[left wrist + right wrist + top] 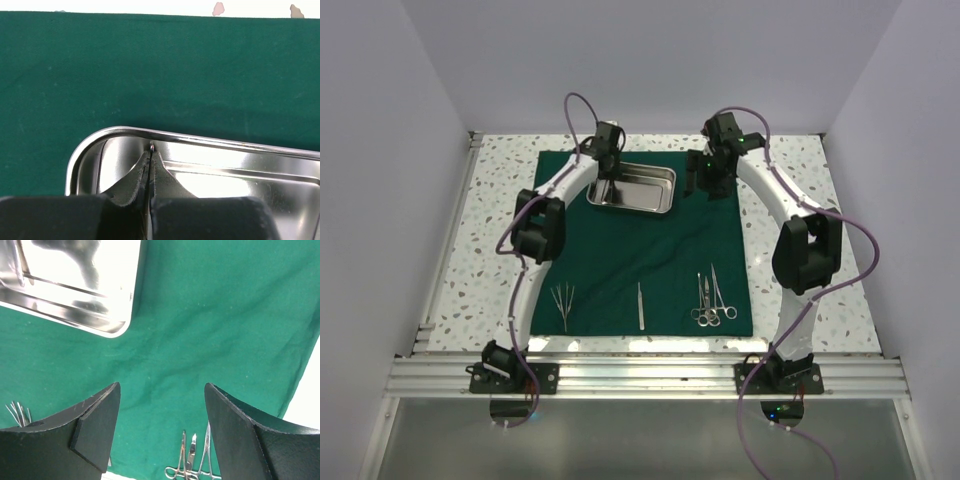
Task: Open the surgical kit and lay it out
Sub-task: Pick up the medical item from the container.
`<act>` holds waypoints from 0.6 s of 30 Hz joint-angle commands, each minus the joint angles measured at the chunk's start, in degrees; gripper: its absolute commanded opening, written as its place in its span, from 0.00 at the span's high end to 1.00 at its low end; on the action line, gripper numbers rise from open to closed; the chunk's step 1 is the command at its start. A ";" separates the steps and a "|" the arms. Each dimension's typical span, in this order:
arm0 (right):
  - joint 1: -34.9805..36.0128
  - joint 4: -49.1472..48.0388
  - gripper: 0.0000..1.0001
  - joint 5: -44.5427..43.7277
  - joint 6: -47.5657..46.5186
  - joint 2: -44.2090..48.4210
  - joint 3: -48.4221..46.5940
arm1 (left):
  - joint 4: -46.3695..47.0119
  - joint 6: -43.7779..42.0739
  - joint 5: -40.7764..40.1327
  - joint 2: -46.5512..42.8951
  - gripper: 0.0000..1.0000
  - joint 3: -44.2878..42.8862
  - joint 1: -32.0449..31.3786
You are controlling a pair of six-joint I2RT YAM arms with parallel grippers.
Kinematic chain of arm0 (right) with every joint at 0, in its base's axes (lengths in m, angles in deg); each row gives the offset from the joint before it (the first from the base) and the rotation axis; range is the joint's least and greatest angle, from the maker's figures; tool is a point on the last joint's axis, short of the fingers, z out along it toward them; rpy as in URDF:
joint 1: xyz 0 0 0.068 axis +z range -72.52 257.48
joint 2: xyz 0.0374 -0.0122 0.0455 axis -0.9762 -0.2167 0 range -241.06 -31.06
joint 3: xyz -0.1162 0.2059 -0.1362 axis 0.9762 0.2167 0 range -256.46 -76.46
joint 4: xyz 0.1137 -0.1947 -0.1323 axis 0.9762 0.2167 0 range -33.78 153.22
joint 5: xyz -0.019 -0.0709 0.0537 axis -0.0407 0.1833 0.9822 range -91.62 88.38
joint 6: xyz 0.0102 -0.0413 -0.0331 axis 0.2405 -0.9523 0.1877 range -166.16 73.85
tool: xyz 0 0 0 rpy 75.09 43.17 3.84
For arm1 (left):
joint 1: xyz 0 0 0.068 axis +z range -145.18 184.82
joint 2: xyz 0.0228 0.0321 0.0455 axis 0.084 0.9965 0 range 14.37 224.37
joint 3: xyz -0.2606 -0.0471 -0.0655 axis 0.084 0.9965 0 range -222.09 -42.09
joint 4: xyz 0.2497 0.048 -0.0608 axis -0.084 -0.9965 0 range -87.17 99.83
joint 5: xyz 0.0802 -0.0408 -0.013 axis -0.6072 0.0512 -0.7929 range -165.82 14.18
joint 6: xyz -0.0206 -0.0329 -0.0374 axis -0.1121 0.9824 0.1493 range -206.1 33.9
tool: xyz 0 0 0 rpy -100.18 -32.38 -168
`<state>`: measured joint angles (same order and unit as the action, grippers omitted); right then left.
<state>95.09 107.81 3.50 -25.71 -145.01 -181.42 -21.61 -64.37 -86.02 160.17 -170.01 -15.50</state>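
Note:
The dark green cloth (620, 255) lies spread flat. The shiny steel tray (669, 190) sits on its far part. My left gripper (608, 172) is inside the tray's left end (200, 139), shut (151, 151) on a thin steel instrument; only its tip shows between the pads. My right gripper (705, 182) hovers open and empty (162, 386) over the cloth just right of the tray (75, 302). Along the near edge lie tweezers (563, 299), a straight forceps (641, 305) and scissor-handled clamps (712, 300). The clamps (192, 462) and tweezers (17, 412) also show in the right wrist view.
The cloth lies on a speckled table (790, 190) enclosed by white walls at the back and sides. An aluminium rail (640, 375) runs along the near edge at the arm bases.

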 commanded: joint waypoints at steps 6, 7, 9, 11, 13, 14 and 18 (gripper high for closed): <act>-0.12 0.96 0.28 -0.82 -0.41 0.49 -4.63 | 2.08 3.84 4.04 -7.19 1.00 -0.92 2.74; -0.12 1.05 0.28 -0.91 -0.41 0.48 -4.89 | 2.00 4.45 4.57 -7.02 1.00 -1.63 2.91; -0.12 1.14 0.28 -0.82 -0.41 0.22 -5.51 | 1.91 4.98 5.19 -7.45 1.00 -2.51 3.88; -0.12 1.23 0.28 -0.73 -0.50 0.05 -5.86 | 2.17 5.59 5.97 -8.50 1.00 -2.25 4.67; -0.12 1.23 0.28 -0.82 -0.41 -0.04 -6.12 | 2.26 6.47 6.33 -9.39 1.00 -1.81 5.11; -0.12 1.40 0.28 -0.99 -0.50 -0.13 -6.39 | 2.09 6.74 6.50 -10.52 1.00 -1.11 5.46; -0.12 2.45 0.28 -1.96 -0.85 -0.22 -7.44 | 2.44 8.31 7.21 -15.44 1.00 4.07 5.46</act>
<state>95.09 108.67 2.76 -25.82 -145.12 -185.60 -20.91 -58.53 -80.55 152.59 -168.28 -10.23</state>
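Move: The left fingers are already shut on the thin medical item, inside the tray near its far left corner. The tray's middle lies about 7 cm right of that hand, 4 cm back and 1 cm lower. The fanned thin instruments on the cloth are some 38 cm back and 10 cm left of it; the single slim instrument is as far back, 9 cm right. From the open right hand, the tray's middle is about 11 cm ahead, 16 cm left and 12 cm below. Upwards, slowly at first and then faster, the left hand climbs about 7 cm out of the tray, drifting some 3 cm left towards and over the tray's left end. It keeps its pinch on the thin medical item while rolling its left side down roughly 10 degrees. The empty right hand rises a couple of centimetres and edges forward, fingers still open. ##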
